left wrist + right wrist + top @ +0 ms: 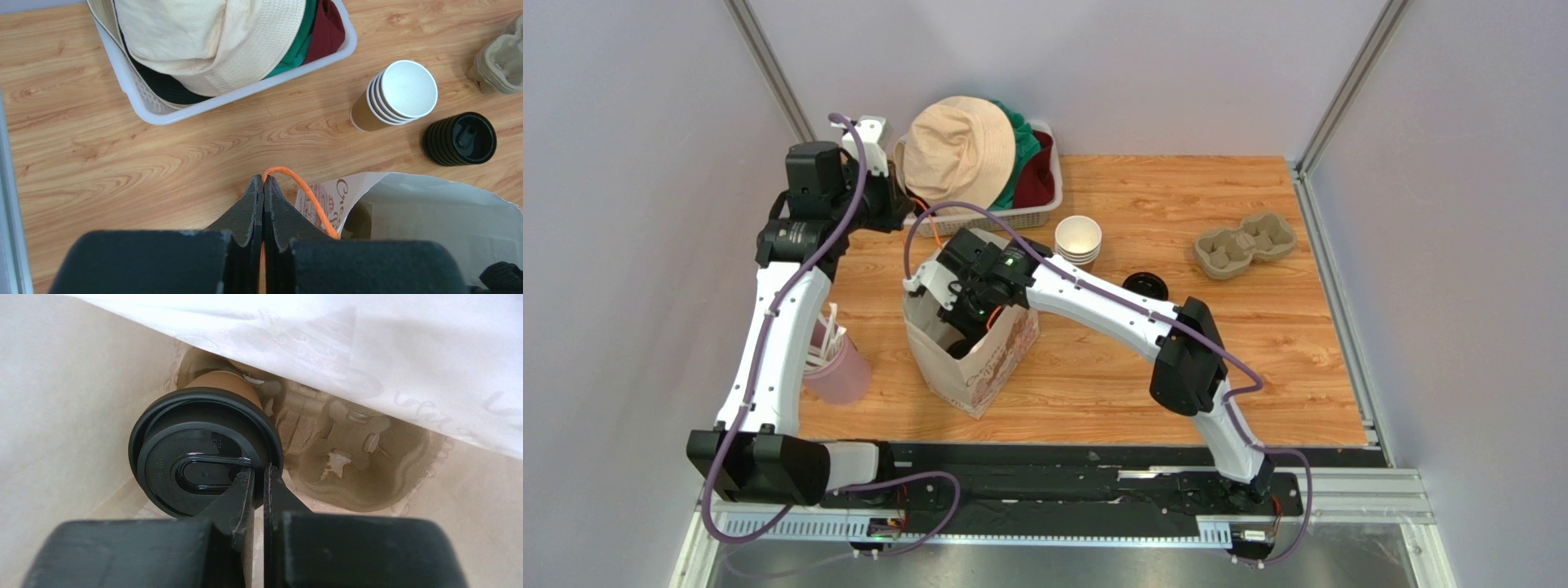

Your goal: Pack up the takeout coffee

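The takeout coffee (196,459), a kraft-brown cup under a black lid, stands in one pocket of a pulp cup carrier (356,459) at the bottom of a white paper bag (995,368). My right gripper (258,471) reaches down into the bag. Its fingers are pinched on the near right rim of the lid with only a thin slit between them. My left gripper (264,182) is shut on the bag's orange cord handle (307,196) at the bag's far left corner. It holds the mouth of the bag (430,208) up.
A white basket (1044,202) of hats stands at the back. A stack of paper cups (1078,239) and a stack of black lids (1145,286) stand right of the bag. An empty pulp carrier (1244,245) lies further right. A pink cup of straws (840,368) stands left of the bag.
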You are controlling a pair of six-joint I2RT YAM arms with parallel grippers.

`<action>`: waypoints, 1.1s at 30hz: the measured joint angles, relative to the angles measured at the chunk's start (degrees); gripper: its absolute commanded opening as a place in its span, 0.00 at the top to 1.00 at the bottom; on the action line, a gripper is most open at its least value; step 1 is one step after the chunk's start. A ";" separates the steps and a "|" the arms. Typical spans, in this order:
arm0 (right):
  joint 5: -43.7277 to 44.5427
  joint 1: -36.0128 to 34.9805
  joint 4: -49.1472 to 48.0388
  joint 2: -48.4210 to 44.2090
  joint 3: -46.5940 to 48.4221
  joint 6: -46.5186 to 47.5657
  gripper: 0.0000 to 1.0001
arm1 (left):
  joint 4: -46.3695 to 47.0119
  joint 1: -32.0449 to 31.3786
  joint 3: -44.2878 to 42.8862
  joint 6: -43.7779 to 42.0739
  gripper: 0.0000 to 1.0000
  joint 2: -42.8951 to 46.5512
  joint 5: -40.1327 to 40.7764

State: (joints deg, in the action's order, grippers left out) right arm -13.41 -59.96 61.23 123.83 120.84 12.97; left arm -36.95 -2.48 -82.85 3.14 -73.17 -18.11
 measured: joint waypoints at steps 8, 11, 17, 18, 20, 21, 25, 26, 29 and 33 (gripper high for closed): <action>-1.14 -0.02 3.48 2.45 0.81 0.66 0.59 | 0.02 0.00 0.11 0.09 1.00 0.35 -0.52; -1.16 -0.33 4.79 2.58 0.48 1.05 0.47 | 0.44 0.07 0.11 0.11 1.00 0.37 -0.70; -0.74 -0.66 4.81 2.38 0.48 1.84 0.03 | 0.48 0.07 0.11 0.22 1.00 0.37 -1.11; -0.59 -0.66 4.76 2.27 0.48 2.05 0.02 | 0.48 0.07 0.15 0.22 1.00 0.37 -1.14; -0.48 -0.66 4.72 1.84 0.50 2.27 0.02 | 0.57 0.07 0.35 0.22 1.00 0.37 -1.27; -0.46 -0.66 4.72 1.53 0.52 2.49 0.02 | 0.57 0.07 0.44 0.22 1.00 0.37 -1.27; -0.46 -0.66 4.55 -0.31 0.72 2.78 0.01 | 0.70 0.07 0.72 0.22 0.99 0.42 -1.31; -0.50 -0.66 4.42 -1.03 0.72 2.86 0.01 | 0.70 0.07 0.74 0.22 0.98 0.39 -1.29; -0.68 -0.68 3.98 -3.23 0.74 3.04 0.01 | 0.83 0.07 0.74 0.24 0.96 0.42 -1.31; -0.79 -0.66 3.43 -6.01 0.96 3.43 0.01 | 0.87 0.07 0.74 0.24 0.94 0.42 -1.31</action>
State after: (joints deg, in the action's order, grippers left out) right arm -14.20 -60.62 64.66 117.82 121.80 16.40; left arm -36.07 -2.42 -82.11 3.38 -72.75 -19.42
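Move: The lidded coffee cup stands in the back well of the carrier inside the paper bag. Its middle is about 3 cm back, 2 cm left and 5 cm below the right hand, whose closed fingertips are at the lid's edge. The carrier's empty well is some 6 cm ahead and 10 cm down. The white cup stack outside is roughly 16 cm ahead and 16 cm right, 6 cm lower. From the left hand, the coffee cup is about 18 cm back, 8 cm right and 23 cm down. The coffee cup's lid is left by the right fingertips: they first dip about 2 cm beside it, easing slightly back and left as they spread, and are wide open at the bottom. The right hand then rises some 7 cm, up and away from the cup, still inside the bag's mouth. The left hand stays in place, keeping the orange handle between its fingers. ##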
